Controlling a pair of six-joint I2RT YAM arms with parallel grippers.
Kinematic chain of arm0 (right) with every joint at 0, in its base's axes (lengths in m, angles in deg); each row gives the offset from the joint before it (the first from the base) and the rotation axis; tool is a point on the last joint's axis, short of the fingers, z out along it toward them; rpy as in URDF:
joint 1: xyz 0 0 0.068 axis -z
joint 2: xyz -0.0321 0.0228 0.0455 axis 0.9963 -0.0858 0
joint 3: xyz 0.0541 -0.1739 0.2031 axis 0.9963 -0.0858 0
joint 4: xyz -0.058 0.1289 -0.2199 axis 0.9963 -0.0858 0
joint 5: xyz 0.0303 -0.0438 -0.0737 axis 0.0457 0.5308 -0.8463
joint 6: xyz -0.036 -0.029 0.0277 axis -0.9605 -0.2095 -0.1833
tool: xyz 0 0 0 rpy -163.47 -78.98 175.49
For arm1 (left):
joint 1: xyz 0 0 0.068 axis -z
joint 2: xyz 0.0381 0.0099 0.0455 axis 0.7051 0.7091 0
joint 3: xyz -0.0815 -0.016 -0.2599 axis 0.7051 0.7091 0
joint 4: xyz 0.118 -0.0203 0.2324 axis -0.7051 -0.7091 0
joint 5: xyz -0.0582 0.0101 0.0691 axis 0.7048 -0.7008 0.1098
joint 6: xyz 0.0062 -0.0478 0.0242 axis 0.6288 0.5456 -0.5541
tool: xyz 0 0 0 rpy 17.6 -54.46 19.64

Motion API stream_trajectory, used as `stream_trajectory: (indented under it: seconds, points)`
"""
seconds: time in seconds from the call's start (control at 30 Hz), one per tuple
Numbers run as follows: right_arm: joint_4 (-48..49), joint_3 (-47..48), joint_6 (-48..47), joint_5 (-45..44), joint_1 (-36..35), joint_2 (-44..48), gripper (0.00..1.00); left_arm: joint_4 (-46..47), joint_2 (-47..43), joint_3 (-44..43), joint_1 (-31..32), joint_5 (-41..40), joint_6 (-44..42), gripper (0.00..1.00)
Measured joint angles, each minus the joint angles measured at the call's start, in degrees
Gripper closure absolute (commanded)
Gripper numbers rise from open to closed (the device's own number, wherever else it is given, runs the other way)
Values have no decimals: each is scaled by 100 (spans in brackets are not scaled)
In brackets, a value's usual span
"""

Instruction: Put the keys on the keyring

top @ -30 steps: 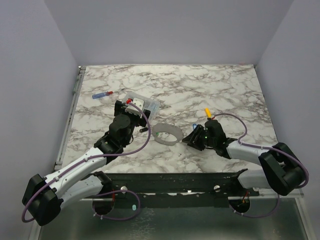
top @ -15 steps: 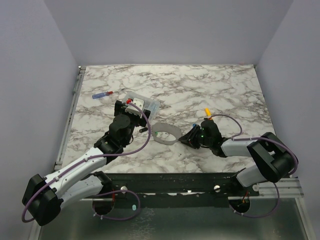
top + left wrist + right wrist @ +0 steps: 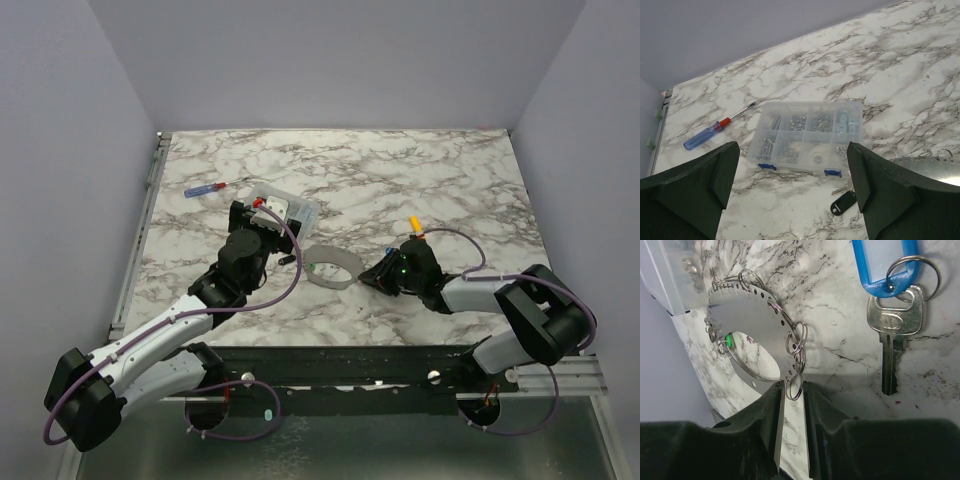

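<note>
The keyring (image 3: 333, 268) is a flat silver band loop with holes and several small split rings (image 3: 796, 337); it lies mid-table, and a green tag (image 3: 729, 341) hangs on it. My right gripper (image 3: 794, 390) is low at its right edge (image 3: 372, 278), jaws closed in on one small split ring (image 3: 793, 385). A key with a blue tag (image 3: 892, 330) lies just right of it, and an orange-tagged one (image 3: 413, 224) lies further back. A black-tagged key (image 3: 842, 202) lies on the marble by my left gripper (image 3: 792, 170), which is open and holds nothing.
A clear compartment box (image 3: 810, 135) of screws sits just beyond the left gripper. A red-and-blue screwdriver (image 3: 715, 127) lies to its left near the table's left edge. The marble table (image 3: 450, 170) has grey walls on three sides.
The right jaws have narrowed around the small split ring and the right wrist has shifted slightly left toward the loop. The left arm has not moved.
</note>
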Motion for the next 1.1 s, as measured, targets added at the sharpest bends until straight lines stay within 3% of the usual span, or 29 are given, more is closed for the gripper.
stream_trajectory:
  seconds: [0.17,0.3,0.37,0.5,0.67,1.1]
  points:
    - [-76,72,-245,-39,0,9,66,0,0,0,0,0,-2,4]
    - [-474,81,-949,-177,0,437,38,0,0,0,0,0,-4,4]
    - [-664,66,-1399,-243,0,848,32,0,0,0,0,0,-7,4]
    - [-874,66,-2527,-234,0,1676,30,0,0,0,0,7,-15,4]
    - [-931,125,-3934,-9,-28,1882,30,0,0,0,0,22,-15,4]
    - [-289,142,-7025,-286,-1456,839,34,0,0,0,0,26,-17,4]
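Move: The end ring of the metal keyring, hooked in the plate's corner hole, sits right between the right fingertips, at most a centimetre below the hand point. The plate's middle is about 6 cm left and 3 cm ahead. The key lies some 6 cm right and 1 cm ahead, with the blue tag 5 cm ahead and 6 cm right. From the left hand, that ring is roughly 17 cm right, 5 cm back and 22 cm down. The end ring is let go as the right fingers open from nearly shut to about two-thirds. The right hand rises some 6 cm off it, rolling about 80 degrees counter-clockwise seen from behind the hand, then swings back and left and sinks to its old height. It ends 3 cm back and 2.5 cm left of its start, fingers open, the ring near its right finger. ##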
